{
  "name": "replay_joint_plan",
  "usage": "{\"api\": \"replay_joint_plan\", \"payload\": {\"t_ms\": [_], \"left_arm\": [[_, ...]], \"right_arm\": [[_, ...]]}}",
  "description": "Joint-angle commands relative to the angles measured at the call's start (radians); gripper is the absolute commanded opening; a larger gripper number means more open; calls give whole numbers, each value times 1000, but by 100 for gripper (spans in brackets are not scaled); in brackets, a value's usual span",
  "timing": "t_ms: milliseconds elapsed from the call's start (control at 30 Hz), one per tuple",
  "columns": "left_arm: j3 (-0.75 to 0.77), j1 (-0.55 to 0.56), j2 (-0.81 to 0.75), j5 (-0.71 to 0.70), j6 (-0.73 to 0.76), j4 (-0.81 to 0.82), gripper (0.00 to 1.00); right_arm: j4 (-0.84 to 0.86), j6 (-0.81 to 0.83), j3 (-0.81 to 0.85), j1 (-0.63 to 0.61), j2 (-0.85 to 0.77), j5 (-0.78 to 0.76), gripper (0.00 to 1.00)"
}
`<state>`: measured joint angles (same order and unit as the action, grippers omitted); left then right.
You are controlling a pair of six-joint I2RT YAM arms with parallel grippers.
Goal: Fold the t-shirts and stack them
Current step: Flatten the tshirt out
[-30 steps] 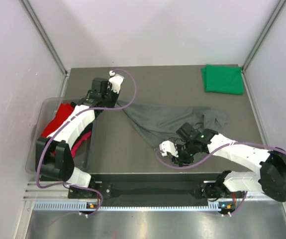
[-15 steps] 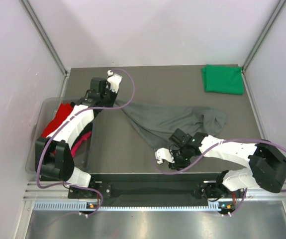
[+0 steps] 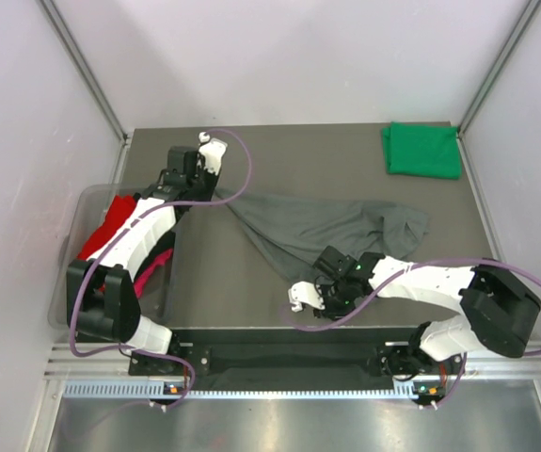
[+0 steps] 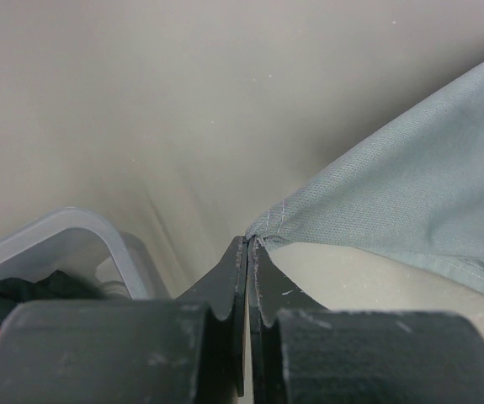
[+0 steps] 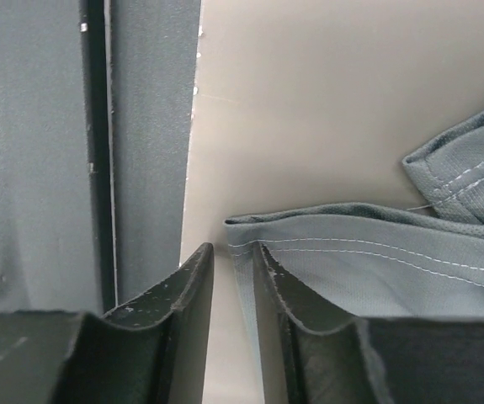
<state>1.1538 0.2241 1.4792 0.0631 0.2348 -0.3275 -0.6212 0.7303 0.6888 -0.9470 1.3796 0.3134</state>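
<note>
The dark grey t-shirt [image 3: 317,226] lies crumpled and stretched across the table's middle. My left gripper [image 3: 217,194] is shut on its far-left corner; in the left wrist view the fabric [image 4: 410,168] runs out of the closed tips [image 4: 248,240]. My right gripper [image 3: 319,294] hovers at the shirt's near hem by the table's front edge. Its jaws [image 5: 231,248] stand a little apart, with the stitched hem corner [image 5: 376,269] lying between them against the right finger. A folded bright green t-shirt [image 3: 421,151] rests at the far right corner.
A clear plastic tub [image 3: 72,273] stands on the table's left side, holding a red shirt [image 3: 110,221] and a pink one [image 3: 162,259]. Its rim [image 4: 82,227] shows just left of my left fingers. The table's dark front edge [image 5: 140,126] runs close beside my right gripper.
My right gripper has slid left along the near hem and its jaws have narrowed around the hem corner. The left gripper keeps its hold and has barely moved.
</note>
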Motion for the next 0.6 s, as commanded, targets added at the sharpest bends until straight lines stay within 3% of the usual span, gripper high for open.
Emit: {"api": "replay_joint_plan", "payload": {"t_ms": [0, 167, 233, 300, 500, 567], "left_arm": [[11, -11, -43, 6, -12, 36, 0], [7, -15, -49, 17, -15, 39, 0], [7, -17, -49, 17, -18, 38, 0], [11, -19, -49, 20, -19, 36, 0], [11, -22, -50, 26, -22, 31, 0], [12, -22, -50, 26, -22, 30, 0]], "right_arm": [[67, -2, 9, -15, 47, -46, 24], [86, -6, 5, -16, 55, -83, 20], [98, -12, 5, -15, 62, -92, 28], [112, -25, 0, -16, 68, -121, 29], [163, -40, -3, -24, 98, -232, 2], [170, -43, -3, -22, 84, -278, 0]]}}
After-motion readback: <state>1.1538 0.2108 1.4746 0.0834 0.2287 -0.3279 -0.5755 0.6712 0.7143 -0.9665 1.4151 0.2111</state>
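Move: The grey t-shirt's stitched hem corner lies between the right fingertips already, centred within about 1 cm to the hand's left and about 1 cm below it. The table's front edge is roughly 2 cm back of this hand, level sideways; a second stitched corner of the shirt lies about 7 cm ahead and 3 cm to the left. From the left gripper, which still holds the shirt's far end up, the hem corner is some 28 cm back, 27 cm to the right and 15 cm lower. Close the right fingers from about a quarter open to shut, pinching the hem corner down at table level, and ease that hand about 2 cm forward, away from the table's front edge, tilting the fingertips forward only some 5 degrees. Meanwhile keep the left gripper still, shut on the shirt's far end. ##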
